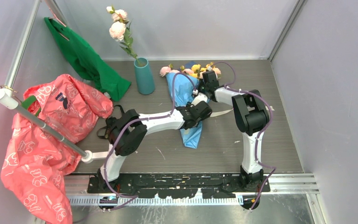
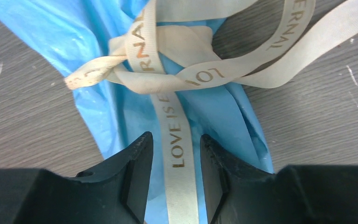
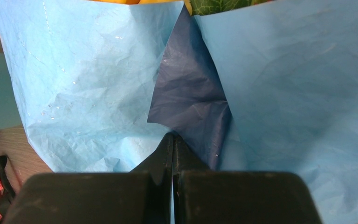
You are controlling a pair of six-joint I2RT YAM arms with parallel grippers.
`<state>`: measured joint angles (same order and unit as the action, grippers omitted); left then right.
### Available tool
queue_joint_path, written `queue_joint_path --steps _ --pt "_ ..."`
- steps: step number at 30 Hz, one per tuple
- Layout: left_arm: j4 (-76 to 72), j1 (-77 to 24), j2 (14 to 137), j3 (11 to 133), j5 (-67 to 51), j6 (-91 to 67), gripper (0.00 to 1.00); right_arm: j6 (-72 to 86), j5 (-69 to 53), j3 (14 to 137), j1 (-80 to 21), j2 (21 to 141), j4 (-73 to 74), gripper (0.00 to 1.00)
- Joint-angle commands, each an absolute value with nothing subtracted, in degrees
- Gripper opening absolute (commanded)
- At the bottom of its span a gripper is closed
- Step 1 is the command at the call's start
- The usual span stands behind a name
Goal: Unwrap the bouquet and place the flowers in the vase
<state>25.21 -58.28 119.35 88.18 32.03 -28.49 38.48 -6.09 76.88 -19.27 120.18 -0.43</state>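
The bouquet point(image 1: 186, 100) lies on the table in blue paper, its pink and yellow flowers point(image 1: 193, 69) pointing to the back wall. A cream ribbon point(image 2: 168, 79) printed with gold letters is knotted around the paper point(image 2: 98, 46). My left gripper point(image 2: 176, 140) hovers over the cone, open, with one ribbon tail running loose between its fingers point(image 2: 137, 158). My right gripper point(image 3: 173, 137) is shut, its tips against a fold of the blue paper point(image 3: 84, 84) near the bouquet's wide end; whether paper is pinched I cannot tell. The teal vase point(image 1: 144, 76) stands left of the bouquet, one pink rose stem point(image 1: 117, 28) in it.
A green cloth bag point(image 1: 86, 58) hangs at the back left, close to the vase. A red-pink printed plastic bag point(image 1: 51, 135) hangs behind a white tube point(image 1: 42, 123) at the left. A black strap point(image 1: 105, 128) lies by the left arm. Grey walls close in three sides.
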Motion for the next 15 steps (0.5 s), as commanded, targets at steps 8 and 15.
queue_joint_path --steps 8,15 --pt "20.06 -56.16 119.77 85.87 25.95 -30.24 0.02 38.06 -3.87 75.82 -19.22 123.95 1.63 0.01" --pt "23.24 -57.23 116.61 86.05 31.47 -28.04 0.00 38.14 -4.18 76.21 -19.25 125.04 1.51 0.01"
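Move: The ribbon tail lies right under the open left fingertips, roughly 2 cm below and between them, running back along the blue wrapper. The ribbon's knot sits about 5 cm straight ahead of the left gripper, the loose ribbon loops some 7 cm ahead and 8 cm to its right, and the blossoms about 24 cm ahead, level with it sideways. From the right gripper, the ribbon tail is roughly 15 cm back and 4 cm left. Lower the left gripper about 1 cm onto the ribbon tail just behind the knot, easing slightly to the right and tipping a few degrees, then shut the half-open fingers fully to pinch the tail against the wrapper's face. Keep the right fingers closed on the wrapper near its blossom end, holding almost still. ##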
